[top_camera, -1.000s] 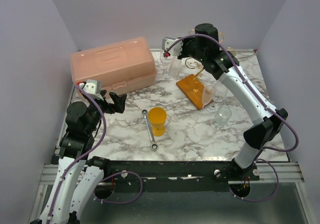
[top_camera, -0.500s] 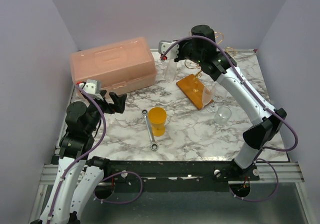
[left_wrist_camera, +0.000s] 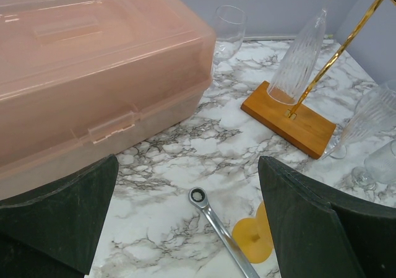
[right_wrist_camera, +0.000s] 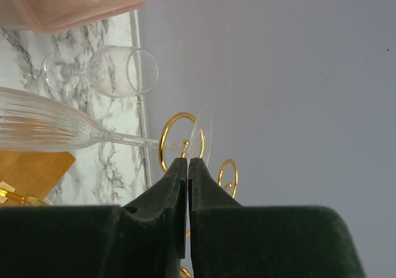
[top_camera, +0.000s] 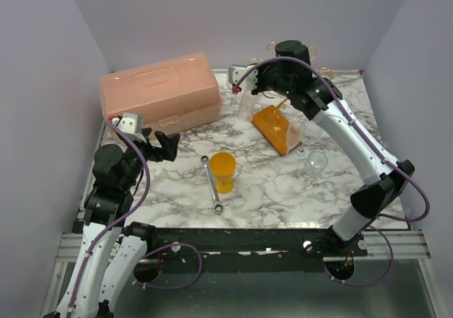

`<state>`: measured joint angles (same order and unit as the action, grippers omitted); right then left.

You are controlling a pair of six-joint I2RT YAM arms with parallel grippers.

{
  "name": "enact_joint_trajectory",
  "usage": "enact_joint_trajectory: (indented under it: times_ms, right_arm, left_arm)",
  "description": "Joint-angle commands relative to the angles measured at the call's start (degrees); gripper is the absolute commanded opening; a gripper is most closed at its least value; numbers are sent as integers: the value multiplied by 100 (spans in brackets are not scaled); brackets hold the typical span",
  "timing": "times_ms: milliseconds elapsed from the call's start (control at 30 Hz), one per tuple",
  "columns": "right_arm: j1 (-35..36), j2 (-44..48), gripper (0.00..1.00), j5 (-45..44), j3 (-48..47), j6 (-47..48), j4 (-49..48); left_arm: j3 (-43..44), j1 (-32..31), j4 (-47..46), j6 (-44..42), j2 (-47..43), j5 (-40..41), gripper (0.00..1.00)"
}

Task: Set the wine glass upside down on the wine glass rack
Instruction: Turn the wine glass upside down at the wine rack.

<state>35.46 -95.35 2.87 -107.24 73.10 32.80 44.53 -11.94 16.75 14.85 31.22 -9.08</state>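
The wine glass [right_wrist_camera: 49,128], clear and fluted, hangs bowl-down just left of the rack's stem [left_wrist_camera: 297,58], its rim low over the base. My right gripper [right_wrist_camera: 187,160] is shut on the edge of the glass's round foot [right_wrist_camera: 202,132], up by the gold curls [right_wrist_camera: 176,139]. The wine glass rack [top_camera: 274,128] has an orange-brown base and a thin gold stem [left_wrist_camera: 334,49]. At the near left, well away from the rack, my left gripper [top_camera: 166,144] stands open with nothing in it.
A pink plastic toolbox [top_camera: 159,91] fills the back left. A plain stemmed glass [left_wrist_camera: 227,30] stands behind the rack. Two more glasses [top_camera: 301,135] [top_camera: 316,163] sit right of the base. An orange cup [top_camera: 223,171] and a ratchet wrench [top_camera: 211,185] lie mid-table.
My right arm has shifted a little right and nearer, carrying the glass closer to the rack's base. The left arm has not moved.
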Motion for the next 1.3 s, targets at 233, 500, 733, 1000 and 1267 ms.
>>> enact_joint_trajectory:
  times_ms: [233, 500, 733, 1000, 1267]
  right_arm:
    - [61, 341, 15, 82, 194, -160, 316]
    - [65, 343, 23, 104, 109, -291, 471]
    - [64, 389, 27, 243, -61, -456, 686]
    - [93, 600, 33, 888, -443, -835, 1354]
    - [111, 829, 33, 1709, -1070, -1966, 2236]
  left_arm:
    - [-48, 43, -154, 53, -29, -181, 99]
    - [-53, 50, -154, 53, -44, -182, 99]
    - [-50, 52, -163, 73, -42, -208, 99]
    - [-50, 52, -172, 97, -41, -308, 98]
    - [-41, 54, -225, 299, 67, -675, 98]
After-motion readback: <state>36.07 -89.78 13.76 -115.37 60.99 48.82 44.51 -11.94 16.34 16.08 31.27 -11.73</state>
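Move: Just beyond the right fingertips is the rack's left gold loop, about 2 cm ahead, 2 cm left and 2 cm below. The wine glass hangs through it, its middle some 9 cm down and 1 cm ahead. The rack's wooden base is about 9 cm right, 5 cm back and 36 cm down; a clear upright glass stands 9 cm ahead, 6 cm left, 27 cm down. From the left hand, the loop is some 21 cm ahead, 24 cm right and 3 cm higher. Letting go of the upturned wine glass's foot at the rack's left loop, the right hand eases down and back about 2 cm each while its fingers part to roughly a third open. It then pulls back and up faster, some 5 cm each way, away from foot and loop, tipping about 10 degrees nose-down with its left side rising about as much. ##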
